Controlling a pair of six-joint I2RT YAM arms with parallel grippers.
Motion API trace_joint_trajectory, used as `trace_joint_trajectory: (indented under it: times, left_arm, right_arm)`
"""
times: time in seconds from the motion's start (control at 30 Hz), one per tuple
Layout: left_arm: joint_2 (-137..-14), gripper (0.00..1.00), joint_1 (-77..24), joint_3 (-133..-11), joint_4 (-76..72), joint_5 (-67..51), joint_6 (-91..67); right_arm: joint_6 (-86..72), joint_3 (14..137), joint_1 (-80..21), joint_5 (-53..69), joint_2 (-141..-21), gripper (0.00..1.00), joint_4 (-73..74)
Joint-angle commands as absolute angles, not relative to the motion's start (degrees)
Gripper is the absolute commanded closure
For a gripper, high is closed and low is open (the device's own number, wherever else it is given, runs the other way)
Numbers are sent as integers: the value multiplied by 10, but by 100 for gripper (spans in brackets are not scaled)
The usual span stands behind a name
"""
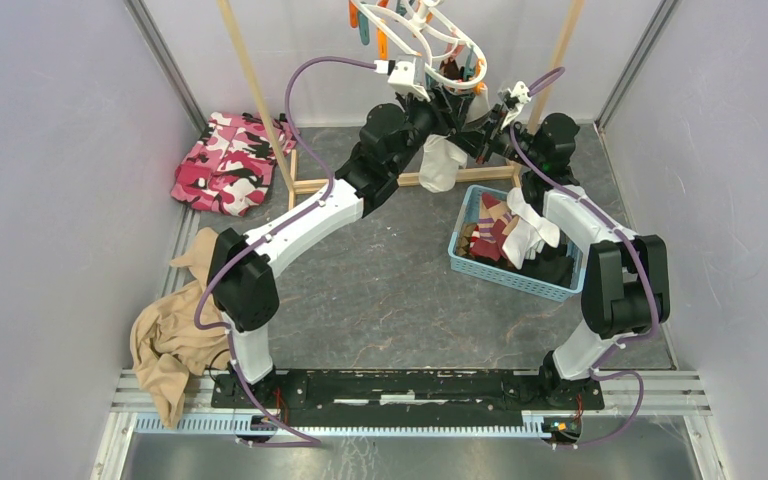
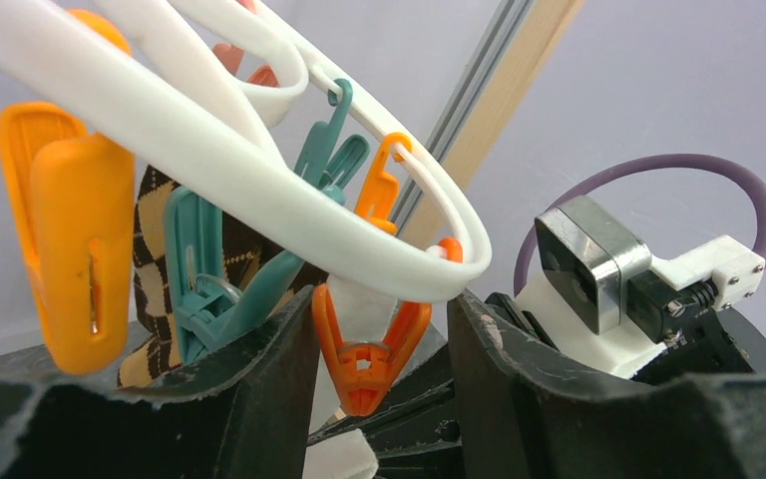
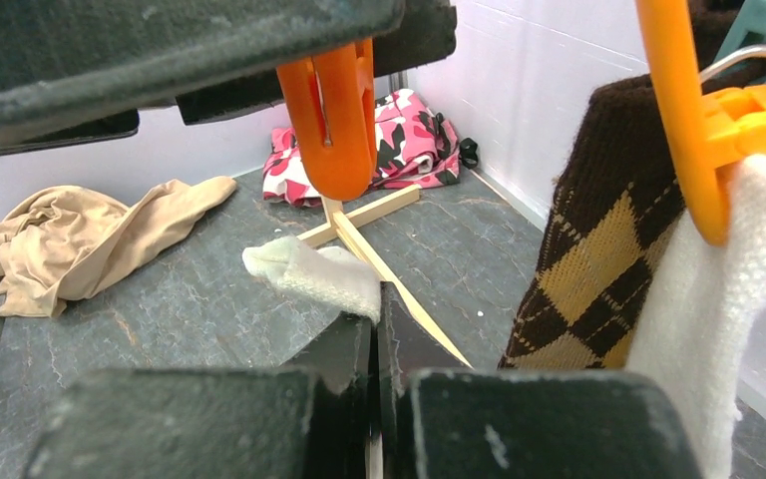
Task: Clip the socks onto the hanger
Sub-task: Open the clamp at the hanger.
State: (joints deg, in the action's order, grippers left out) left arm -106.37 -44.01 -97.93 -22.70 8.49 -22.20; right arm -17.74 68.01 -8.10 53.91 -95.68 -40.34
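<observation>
The white hanger hangs at the back with orange and teal clothespins. My left gripper is open, its fingers standing either side of an orange clothespin. The left finger touches the pin; the right finger stands a little off it. My right gripper is shut on a white sock, which it holds up just below that pin. In the top view this sock dangles under both grippers. A brown argyle sock and another white sock hang clipped on the hanger.
A blue basket with several more socks stands by the right arm. The wooden rack frame holds the hanger up. A pink camouflage cloth lies at the back left and a tan garment at the near left.
</observation>
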Motion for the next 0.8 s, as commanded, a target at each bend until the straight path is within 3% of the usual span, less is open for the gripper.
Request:
trace_joint_trajectory:
  times: [0.0,0.47,0.77]
  left_arm:
    - [-1074,46,-440,-1011,-249,102,-193]
    - [-1057,78,-438,-1007,-242,91,-192]
    - [-1049,82,-425,-1005,-247,55,-207]
  right_arm:
    - [-187,689,-78,537,-959,100,-437]
    - [-238,683,-69,547,-958,100,-494]
    - [-299,663,-53,568,-950,100,-561]
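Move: The empty orange clamp on the hanger's near rim is already between the left fingertips, about level with the hand point. From the left hand, a teal clamp hangs some 3 cm ahead and 4 cm to the left, and an orange one 3 cm ahead and 8 cm to the left. From the right hand, which holds the white sock, the empty clamp is about 9 cm above, 1 cm ahead and 4 cm to the left. The left fingers squeeze the orange clamp's handles; the right hand, still pinching the sock, rises about 2 cm, edging right. ##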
